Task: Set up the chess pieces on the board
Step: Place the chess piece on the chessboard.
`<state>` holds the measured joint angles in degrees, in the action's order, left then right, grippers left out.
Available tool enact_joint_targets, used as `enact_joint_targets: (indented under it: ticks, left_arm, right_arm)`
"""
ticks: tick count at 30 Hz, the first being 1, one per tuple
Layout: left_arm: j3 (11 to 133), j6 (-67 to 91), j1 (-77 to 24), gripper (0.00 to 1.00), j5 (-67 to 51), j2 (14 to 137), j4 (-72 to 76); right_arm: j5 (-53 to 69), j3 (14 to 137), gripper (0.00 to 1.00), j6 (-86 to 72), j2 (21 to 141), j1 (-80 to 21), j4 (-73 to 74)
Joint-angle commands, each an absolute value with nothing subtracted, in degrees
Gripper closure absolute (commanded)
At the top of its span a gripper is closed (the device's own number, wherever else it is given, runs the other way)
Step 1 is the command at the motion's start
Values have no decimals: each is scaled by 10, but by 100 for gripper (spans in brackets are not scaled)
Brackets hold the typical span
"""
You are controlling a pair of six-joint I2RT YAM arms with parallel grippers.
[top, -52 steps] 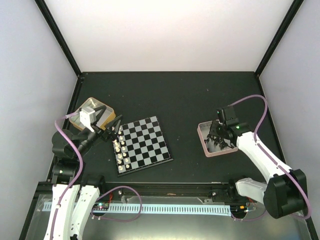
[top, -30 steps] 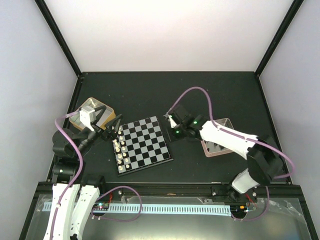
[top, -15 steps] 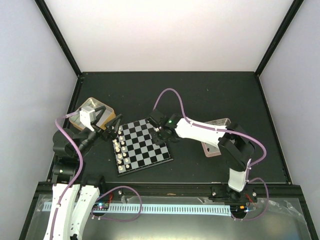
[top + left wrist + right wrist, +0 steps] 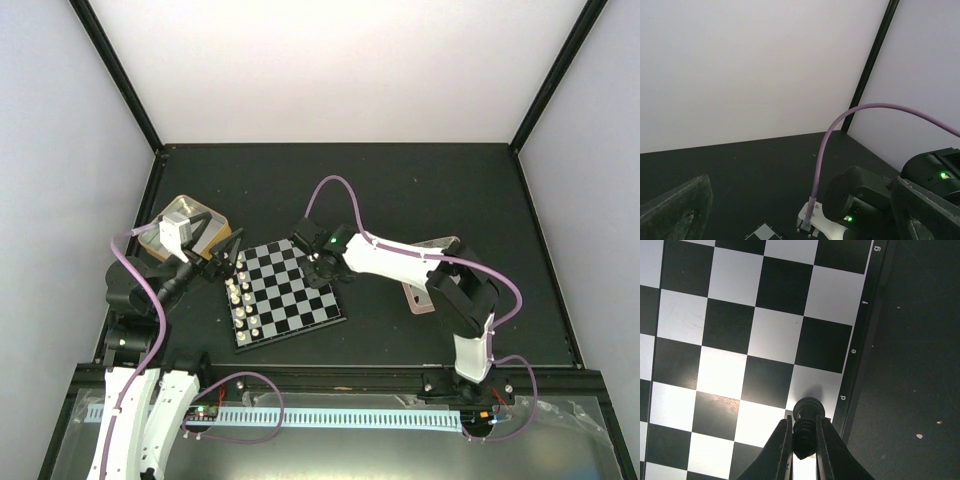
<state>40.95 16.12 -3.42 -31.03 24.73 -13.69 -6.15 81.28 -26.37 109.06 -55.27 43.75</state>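
The board [image 4: 290, 292] lies at the table's centre-left, its checks filling the right wrist view [image 4: 730, 340]. Several cream-white chess pieces [image 4: 238, 296] stand along its left edge. My right gripper [image 4: 322, 264] hovers over the board's right edge, shut on a glossy black piece [image 4: 808, 429]. That piece hangs just above a pale square beside the rim letter d. My left gripper [image 4: 224, 262] stands wide open near the board's upper left corner with nothing between its fingers [image 4: 677, 210].
A pink-rimmed tin [image 4: 413, 297] sits right of the board, partly hidden under the right arm. A gold tin [image 4: 222, 228] lies under the left wrist. The right arm [image 4: 862, 197] and its purple cable [image 4: 840, 130] show at the lower right of the left wrist view.
The right arm has swung left from the pink-rimmed tin to over the board's right edge, carrying the black piece. The left arm has stayed still.
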Motion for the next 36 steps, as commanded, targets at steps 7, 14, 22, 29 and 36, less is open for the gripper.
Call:
enact_joint_targets:
  ticks: [7,14,22,29,36]
  left_arm:
    - [428,161,-30,1,-306,243,-146]
    - [428,162,-30,1,-306,243,-147]
    - [427,163,-30,1,-306,244,-148]
    - [427,164,-29,1,-305,243,-148]
    - [440,203,-29,1,-291,230,-156]
  right_arm:
    - [-74,859,78,-279,1119,-552,486]
    - [-78,866,73,-280,1119,-553,494]
    - [-65,875,73,-277,1120,-553,493]
    - [-58,887,65,-279,1117,-553,489]
    - [-92,881,66,-278,1092,-553,501]
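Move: The right hand holds the black chess piece by its top, upright over the light outer square by the letter d. The middle of that square is about 1 cm ahead and 3 cm below. The board's right edge runs 2 cm to the right, level with the hand, and the front row of white pieces stands about 17 cm left and 3 back. From the idle left hand the square lies roughly 18 cm right, 4 ahead and 30 below. The right hand stays almost in place over the light d-square, easing down a few millimetres before its fingers open on both sides of the black piece, from nearly shut to about a third open, and let go of its top. With the fingers parted in two steps, the hand then draws up about 1.5 cm and drifts barely half a centimetre forward and left, still pointing down over the piece with next to no turn of the wrist. ##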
